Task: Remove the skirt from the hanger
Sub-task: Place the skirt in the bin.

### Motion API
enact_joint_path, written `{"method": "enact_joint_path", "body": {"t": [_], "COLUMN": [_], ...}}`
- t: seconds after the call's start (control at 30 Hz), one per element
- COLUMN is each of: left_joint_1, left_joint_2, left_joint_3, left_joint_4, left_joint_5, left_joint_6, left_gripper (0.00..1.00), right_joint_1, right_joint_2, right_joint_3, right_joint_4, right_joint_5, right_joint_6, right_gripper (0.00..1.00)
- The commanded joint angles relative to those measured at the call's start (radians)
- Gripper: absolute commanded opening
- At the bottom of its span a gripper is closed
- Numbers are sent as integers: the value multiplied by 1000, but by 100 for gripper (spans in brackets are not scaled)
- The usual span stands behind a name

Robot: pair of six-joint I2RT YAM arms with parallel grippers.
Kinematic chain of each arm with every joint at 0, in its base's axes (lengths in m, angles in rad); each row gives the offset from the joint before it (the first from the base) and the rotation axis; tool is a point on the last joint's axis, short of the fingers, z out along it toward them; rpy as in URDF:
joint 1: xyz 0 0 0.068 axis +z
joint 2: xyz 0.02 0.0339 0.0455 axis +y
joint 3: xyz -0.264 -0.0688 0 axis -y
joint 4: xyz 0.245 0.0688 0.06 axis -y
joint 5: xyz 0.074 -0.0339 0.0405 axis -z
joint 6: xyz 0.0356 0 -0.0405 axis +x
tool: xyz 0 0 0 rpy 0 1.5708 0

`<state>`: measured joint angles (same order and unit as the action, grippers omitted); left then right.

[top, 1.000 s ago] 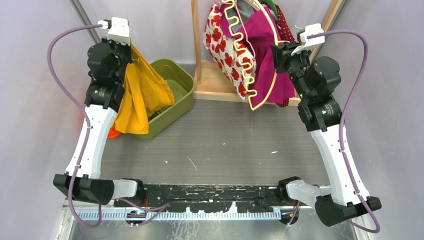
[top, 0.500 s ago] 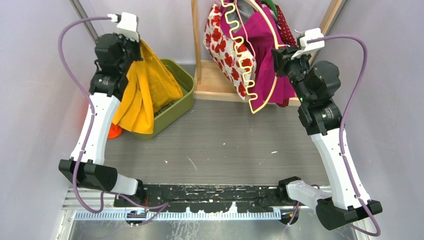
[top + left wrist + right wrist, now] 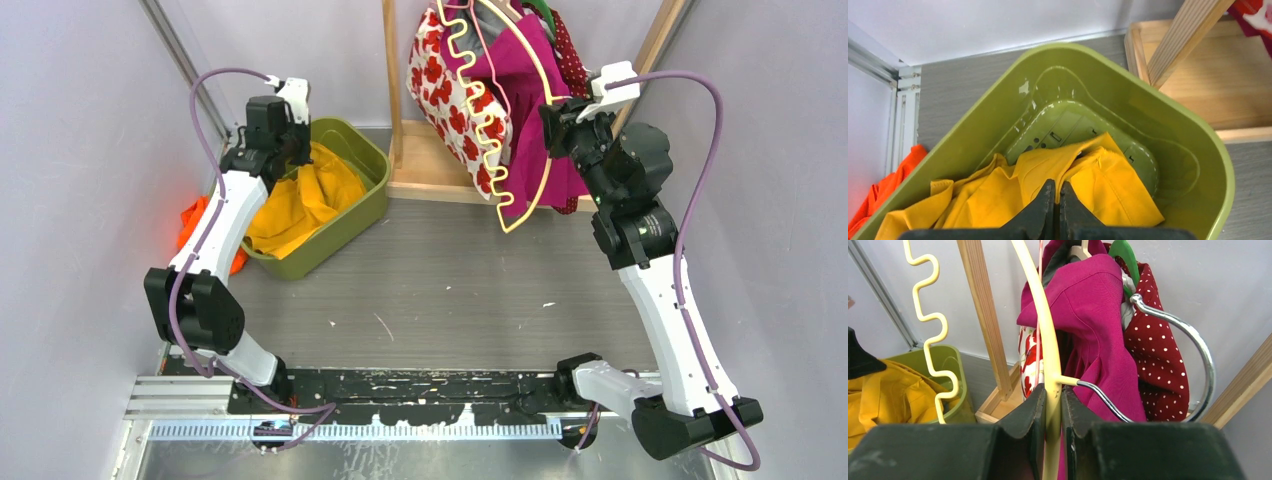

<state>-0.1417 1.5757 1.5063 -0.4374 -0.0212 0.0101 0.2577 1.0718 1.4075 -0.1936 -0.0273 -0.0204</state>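
The yellow skirt [image 3: 310, 195] lies bunched inside the green bin [image 3: 372, 195], off the hanger. My left gripper [image 3: 293, 163] hangs over the bin, shut on a fold of the skirt [image 3: 998, 200]; that fold sits between the fingertips of the left gripper [image 3: 1058, 192]. The cream plastic hanger [image 3: 545, 150] with a wavy bar hangs bare in front of the clothes rack. My right gripper [image 3: 553, 115] is shut on its curved arm. In the right wrist view the hanger [image 3: 1045, 335] passes between the closed jaws of the right gripper [image 3: 1052, 395], beside its metal hook [image 3: 1193, 340].
A wooden rack [image 3: 395, 90] at the back holds a magenta garment [image 3: 525, 80], a white one with red flowers [image 3: 450, 90] and a red dotted one [image 3: 1158, 360]. An orange cloth [image 3: 195, 215] lies left of the bin by the wall. The bin rim [image 3: 1173, 115] nears the rack base.
My left arm has swung right and down, lowering the hanging yellow skirt into the green bin. The right gripper kept hold of the hanger, which shifted only slightly.
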Motion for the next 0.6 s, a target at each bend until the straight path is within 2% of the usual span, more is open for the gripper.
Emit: {"method": "enact_joint_path", "body": {"t": [0.0,0.1,0.13,0.17,0.2,0.23,0.3,0.57], "left_joint_1": [2,1,0,-1,-4,-7,-15,-22], "left_joint_2": [-3,-46,-72,-97,-123,-150,-202,-404], "left_joint_3": [110,76,58,40,28,17,5,-11], "left_joint_4": [-39,-15,0,12,20,27,35,45], "left_joint_5": [2,46,63,79,87,93,106,123], "left_joint_6": [-52,-89,-99,-105,-109,-111,-115,-138], "left_gripper": [8,30,46,67,81,89,97,100], "right_joint_1": [-5,-4,-5,-4,-4,-5,-4,-4], "right_joint_2": [-14,-11,-10,-10,-9,-10,-5,31], "right_joint_3": [20,54,64,68,72,73,79,138], "right_joint_4": [65,18,3,-6,-12,-18,-26,-134], "right_joint_5": [1,4,7,10,12,17,24,52], "right_joint_6": [7,-7,-12,-16,-20,-22,-24,-27], "right_gripper": [1,1,1,1,1,0,1,0]}}
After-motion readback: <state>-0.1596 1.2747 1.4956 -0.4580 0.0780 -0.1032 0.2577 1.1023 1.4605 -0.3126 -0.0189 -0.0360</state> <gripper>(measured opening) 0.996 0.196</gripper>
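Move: The left gripper still pinches the skirt over the bin; the bin's middle lies about 6 cm back, 2 cm right and 9 cm below this hand. The orange cloth is some 20 cm to the hand's left and 9 cm back; the rack post's foot stands about 18 cm right and 3 cm ahead. From the right gripper, the bin's middle lies roughly 45 cm left, 6 cm ahead and 31 cm down. Open the left gripper fully to let go of the skirt over the bin, easing up only slightly while the fingers part. Then lift clear and draw back, ending about 12 cm higher and 7 cm farther back, with the fingers tipping up some 15 degrees and the hand's left side rolling down a little. Keep the right gripper shut on the yellow hanger. ##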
